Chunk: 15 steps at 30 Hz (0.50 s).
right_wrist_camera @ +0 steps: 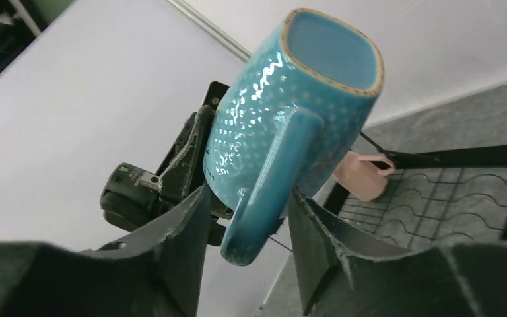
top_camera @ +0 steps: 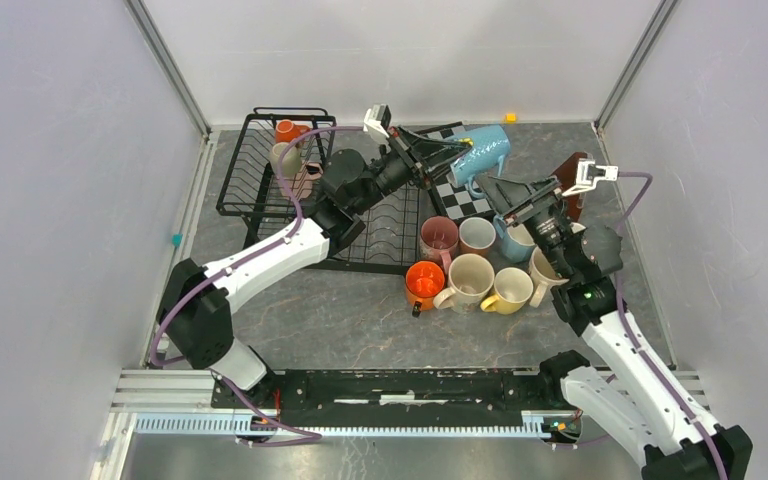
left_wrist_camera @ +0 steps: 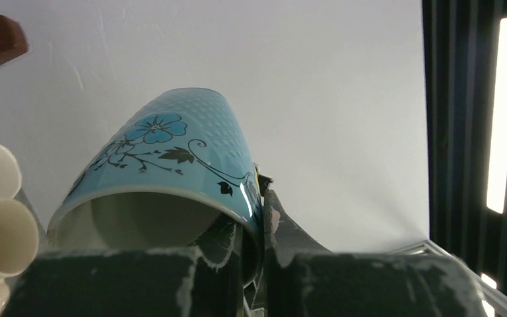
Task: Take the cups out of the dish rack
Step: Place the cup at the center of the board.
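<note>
A light blue flowered cup [top_camera: 482, 150] hangs tilted in the air over the checkerboard. My left gripper [top_camera: 452, 153] is shut on its rim [left_wrist_camera: 171, 198], one finger inside and one outside [left_wrist_camera: 284, 224]. My right gripper [top_camera: 492, 186] stands open just below the cup, its fingers on either side of the handle [right_wrist_camera: 270, 178] with a gap on both sides. The black dish rack [top_camera: 260, 185] at the back left holds an orange cup [top_camera: 287, 131], a beige cup [top_camera: 283, 158] and a pink cup [top_camera: 305, 180]. The pink cup [right_wrist_camera: 363, 177] also shows in the right wrist view.
Several cups stand grouped on the table right of the rack: pink [top_camera: 439, 238], orange [top_camera: 424, 283], cream [top_camera: 468, 280], yellow [top_camera: 508, 289]. A black-and-white checkerboard [top_camera: 460, 200] lies under the raised cup. A brown object [top_camera: 572, 180] sits behind my right arm. Walls close in on three sides.
</note>
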Motion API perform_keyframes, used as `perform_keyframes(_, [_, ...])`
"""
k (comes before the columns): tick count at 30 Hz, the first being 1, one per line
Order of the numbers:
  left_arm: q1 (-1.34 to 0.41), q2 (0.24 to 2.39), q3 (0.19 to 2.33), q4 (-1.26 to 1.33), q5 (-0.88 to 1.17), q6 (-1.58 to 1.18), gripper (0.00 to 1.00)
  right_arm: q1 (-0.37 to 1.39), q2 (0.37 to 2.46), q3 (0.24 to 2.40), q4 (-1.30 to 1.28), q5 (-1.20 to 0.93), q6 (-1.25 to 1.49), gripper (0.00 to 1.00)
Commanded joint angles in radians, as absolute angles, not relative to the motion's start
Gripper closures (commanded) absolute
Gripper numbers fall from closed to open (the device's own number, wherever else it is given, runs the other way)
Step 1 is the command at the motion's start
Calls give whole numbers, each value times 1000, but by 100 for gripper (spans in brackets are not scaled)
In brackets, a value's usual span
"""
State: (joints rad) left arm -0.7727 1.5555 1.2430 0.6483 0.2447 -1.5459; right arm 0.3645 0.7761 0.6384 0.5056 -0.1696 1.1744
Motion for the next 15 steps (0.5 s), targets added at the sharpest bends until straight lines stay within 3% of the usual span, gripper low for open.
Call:
perform_keyframes(1, [-782,1499,1314,611,230,-1471,98,365,755,728,312,-163,932,37])
perform_keyframes(2, [-782,1495,1316,599,226,-1459,98,364,751,737,285,-159,917,27])
perform_keyframes(5, [-782,1477,1328,542,221,-1407,98,364,729,758,202,-133,866,10])
perform_keyframes(10, [-782,1425,1389,306,210,-1262,98,364,691,804,8,-68,752,2])
perform_keyframes(15, [-781,1345,1438,-8,195,-1077,98,365,679,848,-137,-7,632,2])
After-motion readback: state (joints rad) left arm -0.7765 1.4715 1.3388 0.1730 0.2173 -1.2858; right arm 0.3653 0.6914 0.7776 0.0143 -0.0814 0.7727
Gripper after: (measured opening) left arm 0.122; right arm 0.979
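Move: The left hand, already pinching the blue cup by its rim wall, has the board's centre about 22 cm straight ahead and some 41 cm below. Near its way, roughly 38 cm below the left hand, stand the red mug, 4 cm ahead and 1 cm left, and the white mug, 5 cm ahead and 7 cm right. From the right hand, still at the handle, the cup's middle is 5 cm ahead and 3 cm up; the board's centre is 24 cm ahead, 2 cm left and 37 cm below. Downward go both hands, about 4 cm each, as the handover ends: the right fingers go on opening to full width, come free of the blue cup's handle and shift some 2.5 cm right, that wrist rolling about 25 degrees and turning a little clockwise. The left keeps its rim pinch while its upward-slanting fingers tip about 20 degrees towards level. ##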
